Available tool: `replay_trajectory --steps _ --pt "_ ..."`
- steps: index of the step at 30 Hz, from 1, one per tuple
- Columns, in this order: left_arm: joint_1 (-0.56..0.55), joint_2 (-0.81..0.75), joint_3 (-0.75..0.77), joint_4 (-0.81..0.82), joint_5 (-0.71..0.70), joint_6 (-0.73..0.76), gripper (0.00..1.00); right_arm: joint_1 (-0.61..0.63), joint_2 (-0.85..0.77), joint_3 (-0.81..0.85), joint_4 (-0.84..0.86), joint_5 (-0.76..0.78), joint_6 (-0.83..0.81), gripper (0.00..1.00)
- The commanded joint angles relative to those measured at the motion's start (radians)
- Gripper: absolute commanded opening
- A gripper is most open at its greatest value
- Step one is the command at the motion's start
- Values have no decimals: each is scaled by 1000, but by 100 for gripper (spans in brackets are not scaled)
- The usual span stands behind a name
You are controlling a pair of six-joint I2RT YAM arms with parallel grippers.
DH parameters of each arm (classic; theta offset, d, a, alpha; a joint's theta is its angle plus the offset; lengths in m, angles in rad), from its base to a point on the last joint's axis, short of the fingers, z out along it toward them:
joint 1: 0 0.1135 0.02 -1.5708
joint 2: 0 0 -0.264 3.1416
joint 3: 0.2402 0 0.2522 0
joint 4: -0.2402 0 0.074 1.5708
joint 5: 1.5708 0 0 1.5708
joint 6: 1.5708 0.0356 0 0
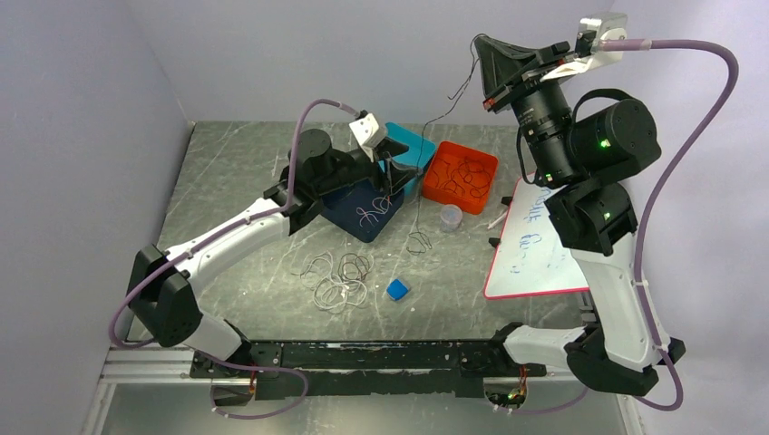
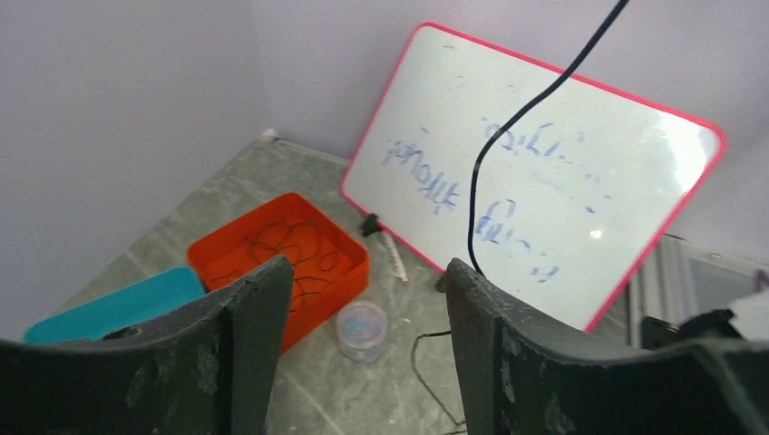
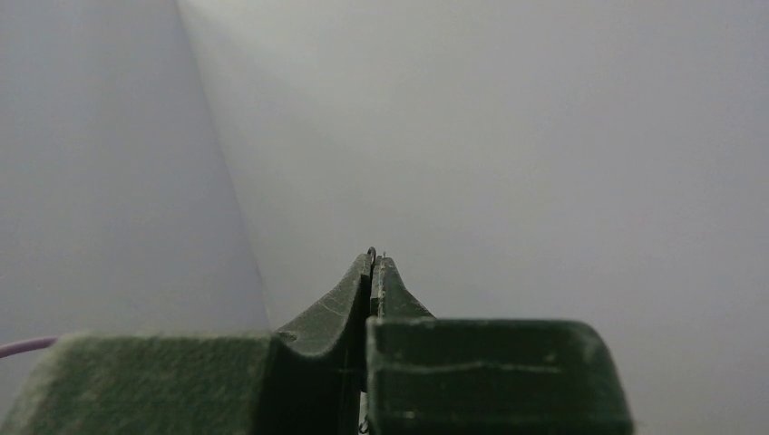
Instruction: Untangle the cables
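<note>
My right gripper is raised high at the back and shut on a thin black cable. The cable hangs down to a small loop on the table. A small bend of it shows between the closed fingertips in the right wrist view. My left gripper is open and empty above the dark blue box, left of the hanging cable. The left wrist view shows that cable just beyond the right finger. Several whitish-grey cables lie looped on the table in front.
An orange tray holds black cables and also shows in the left wrist view. White cables lie in the dark blue box. A teal box, a clear cup, a blue block, a marker and a pink-edged whiteboard are nearby.
</note>
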Motion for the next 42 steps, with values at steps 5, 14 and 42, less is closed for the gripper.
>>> replay_trajectory --steps 5,14,42 --pt "-6 23 29 98 185 -88 63 -3 -28 -38 -10 -7 20 0" --pt "-6 -105 -86 46 99 -50 70 -3 -46 -72 4 29 2 0" --pt "-8 -7 22 30 114 -51 7 -2 -193 -286 -30 101 51 0"
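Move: The dark cable, held at its end high up by the right gripper, hangs past the left gripper about 3 cm back and 3 cm to the right of its open fingers, at their height. On the table some 33 cm below the left hand, the clear cup sits about 7 cm ahead and 13 cm right, the orange box 18 cm ahead and 16 cm right, the teal box 23 cm straight ahead. From the right hand the strand's stretch is roughly 28 cm down and 2 cm left. Bring the open left gripper back about 4 cm so the hanging cable comes between its fingers, then ease forward a couple of centimetres, slightly right and down, and shut the fingers to pinch the strand. Keep the right gripper closed on the cable's upper end and sink it about 5 cm, faster at the finish. ##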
